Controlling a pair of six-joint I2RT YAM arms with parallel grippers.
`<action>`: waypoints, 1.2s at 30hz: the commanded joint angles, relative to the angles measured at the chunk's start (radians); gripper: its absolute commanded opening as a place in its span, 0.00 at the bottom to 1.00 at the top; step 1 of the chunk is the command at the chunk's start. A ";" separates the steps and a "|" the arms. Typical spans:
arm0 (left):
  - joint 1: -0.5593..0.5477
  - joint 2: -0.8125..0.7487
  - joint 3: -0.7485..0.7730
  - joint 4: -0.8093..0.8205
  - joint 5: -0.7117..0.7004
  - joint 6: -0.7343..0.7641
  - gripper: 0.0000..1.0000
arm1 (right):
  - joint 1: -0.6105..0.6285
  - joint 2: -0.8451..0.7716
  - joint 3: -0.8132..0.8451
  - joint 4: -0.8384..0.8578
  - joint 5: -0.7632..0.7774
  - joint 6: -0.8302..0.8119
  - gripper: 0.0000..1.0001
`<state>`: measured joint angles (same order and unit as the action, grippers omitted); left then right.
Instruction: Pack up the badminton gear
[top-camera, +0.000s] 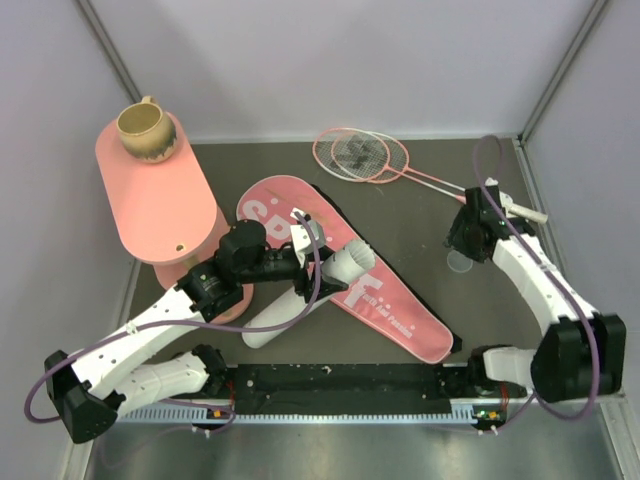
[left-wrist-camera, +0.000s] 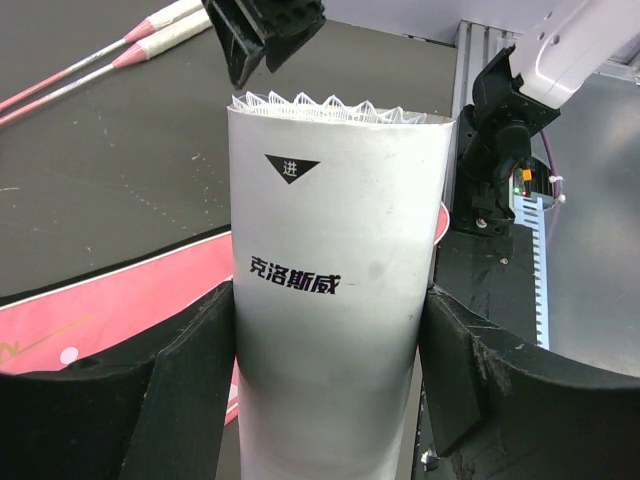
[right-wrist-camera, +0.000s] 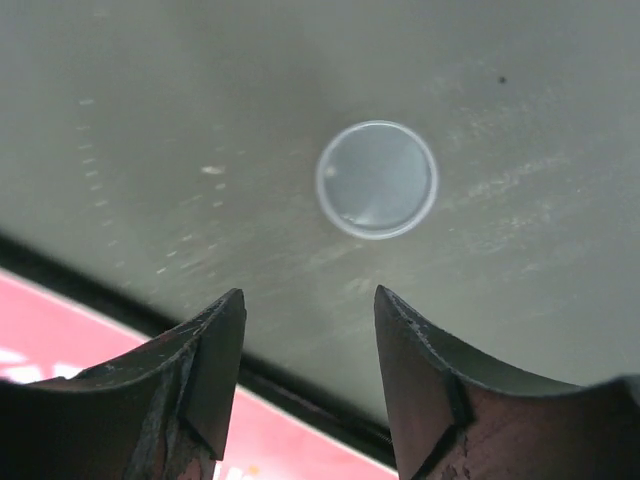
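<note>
My left gripper (top-camera: 300, 268) (left-wrist-camera: 330, 370) is shut on the long white tube (top-camera: 285, 312) (left-wrist-camera: 335, 300), one pad on each side. The tube lies slantwise over the pink racket-shaped bag (top-camera: 385, 300) (left-wrist-camera: 100, 300). White shuttlecock feathers (left-wrist-camera: 310, 103) show at its open end. My right gripper (top-camera: 462, 245) (right-wrist-camera: 310, 310) hangs open over the dark table with nothing between its fingers. Just beyond its tips lies a small clear round lid (right-wrist-camera: 377, 180) (top-camera: 460, 263). Two pink-framed rackets (top-camera: 360, 153) lie at the back of the table; their handles (left-wrist-camera: 120, 55) show in the left wrist view.
A pink oval tiered table (top-camera: 160, 200) stands at the back left with a tan mug (top-camera: 145, 125) on top. The bag's edge (right-wrist-camera: 80, 340) lies to one side of my right gripper. Grey walls enclose the table on three sides.
</note>
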<state>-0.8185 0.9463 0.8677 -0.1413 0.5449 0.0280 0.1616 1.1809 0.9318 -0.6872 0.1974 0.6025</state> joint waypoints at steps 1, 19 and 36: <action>-0.001 -0.017 0.025 0.077 0.010 0.003 0.01 | -0.083 0.126 0.074 0.017 0.004 -0.030 0.51; -0.008 0.003 0.048 0.075 0.006 -0.023 0.02 | -0.120 0.493 0.082 0.156 -0.119 -0.060 0.24; -0.018 -0.012 0.044 0.011 -0.069 0.096 0.01 | -0.086 0.260 -0.043 0.229 -0.194 -0.177 0.00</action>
<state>-0.8326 0.9707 0.9375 -0.1806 0.4992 0.0452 0.0521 1.6276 0.9379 -0.4793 0.0731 0.5137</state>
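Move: The clear round cap lies on the table about 4 cm ahead of the open right hand, 4 cm to its right and some 12 cm below. The racket handles are roughly 13 cm farther out than the cap and 11 cm to its right; the pink bag's middle is around 29 cm to the cap's left and 2 cm nearer the base. From the left hand, the cap is about 17 cm ahead, 34 cm right and 25 cm below. Down about 11 cm and a little forward, the right hand drops to the cap's left rim, tipping some 15 degrees steeper. Its fingers close partway during the descent, then fully once low, pinching that rim. The left hand keeps its grip on the upright-slanted tube, lifting it about 2 cm, then sinking slightly. ##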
